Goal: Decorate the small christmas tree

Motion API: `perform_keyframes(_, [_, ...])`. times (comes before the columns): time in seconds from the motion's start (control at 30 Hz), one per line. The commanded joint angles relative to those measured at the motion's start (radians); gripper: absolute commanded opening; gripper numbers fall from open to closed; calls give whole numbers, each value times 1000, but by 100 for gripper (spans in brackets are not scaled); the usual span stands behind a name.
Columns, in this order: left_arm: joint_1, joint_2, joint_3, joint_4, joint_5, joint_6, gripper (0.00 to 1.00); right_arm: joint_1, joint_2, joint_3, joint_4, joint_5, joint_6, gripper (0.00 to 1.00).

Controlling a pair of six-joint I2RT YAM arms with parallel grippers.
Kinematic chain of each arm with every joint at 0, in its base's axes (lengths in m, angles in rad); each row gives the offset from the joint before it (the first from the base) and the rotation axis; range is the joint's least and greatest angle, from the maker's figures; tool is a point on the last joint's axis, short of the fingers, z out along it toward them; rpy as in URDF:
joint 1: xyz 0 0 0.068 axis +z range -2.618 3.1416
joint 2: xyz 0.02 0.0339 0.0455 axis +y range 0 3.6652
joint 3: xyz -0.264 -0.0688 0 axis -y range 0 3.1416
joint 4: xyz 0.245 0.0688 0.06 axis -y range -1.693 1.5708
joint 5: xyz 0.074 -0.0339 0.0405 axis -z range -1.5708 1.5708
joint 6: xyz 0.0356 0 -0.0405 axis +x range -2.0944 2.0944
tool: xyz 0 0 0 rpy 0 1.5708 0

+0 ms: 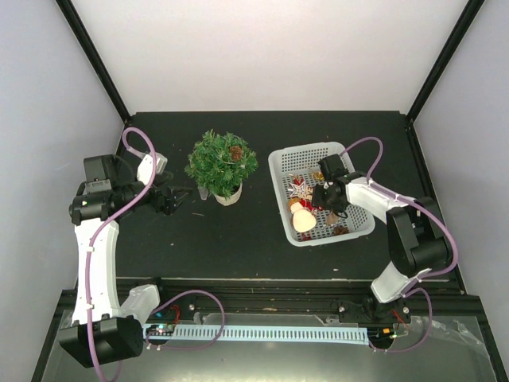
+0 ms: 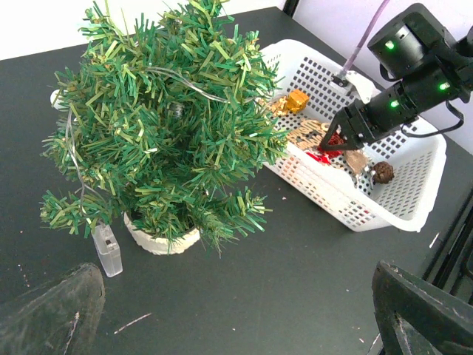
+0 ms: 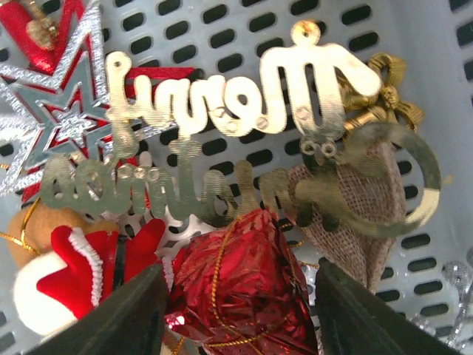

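The small christmas tree [image 1: 221, 161] [image 2: 162, 126] stands in its white pot [image 2: 159, 238] at the table's middle, a pine cone [image 1: 236, 150] on its top and a thin wire [image 2: 185, 81] strung through it. My left gripper [image 1: 181, 196] [image 2: 236, 314] hovers open and empty just left of the tree. My right gripper [image 1: 328, 205] [image 2: 334, 140] [image 3: 240, 310] reaches down into the white basket [image 1: 280, 159] [image 2: 392, 214]. It stands open astride a red foil ornament [image 3: 244, 288]; the left finger is at its edge and the right finger is a little off it.
In the basket lie a gold "Merry Christmas" sign [image 3: 222, 96], a silver-and-red star [image 3: 52, 111], a red-and-white plush figure [image 3: 66, 274], a burlap piece [image 3: 355, 214], a gold gift box [image 2: 297, 100] and a pine cone [image 2: 382, 173]. A clear battery case [image 2: 107, 249] sits by the pot.
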Motion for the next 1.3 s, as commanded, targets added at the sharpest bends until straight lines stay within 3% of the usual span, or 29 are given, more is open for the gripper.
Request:
perform_keyframes(0.0, [5,-5,34,-18,7,14,99,-7,-12,-10,30,-16,-6,51])
perform_keyframes(0.17, [5,-8,34,-19,3,13,99,-7,-63,-20,9,-11,-12,33])
perform_keyframes(0.43, [5,-16,33,-16,-8,7,99,2,-173,-7,-62,13,-32,32])
perform_keyframes(0.57, [5,-19,43,-11,-49,1,99,68,-247,70,-125,51,-41,32])
perform_keyframes(0.73, [10,-21,42,36,-118,-63,99,235,-254,313,-214,85,-46,32])
perform_keyframes(0.97, [61,-11,31,86,-169,-127,99,488,-79,766,-311,136,-117,32])
perform_keyframes(1.27, [157,49,-32,138,-70,-148,99,588,150,1043,-229,78,-202,32])
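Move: The red gift ornament sits right between the right hand's open fingers, its middle at most 1 cm below them. The gold lettering lies about 3 cm ahead and 2 cm left of the hand, Santa 5 cm left and level, and the silver star 5 cm ahead and 7 cm left; the tree's crown is some 28 cm left, 5 cm ahead and 11 cm higher. From the left hand the gift lies roughly 37 cm right, 9 cm ahead and 24 cm below. The red gift is pinched as the right fingers close on it, then lifted straight out of the basket and swept up and left to the tree, about 30 cm up and 25 cm left, the wrist tipping the fingers forward and turning some 35 degrees counter-clockwise. Meanwhile the open left hand draws about 6 cm left and forward, turning counter-clockwise. ##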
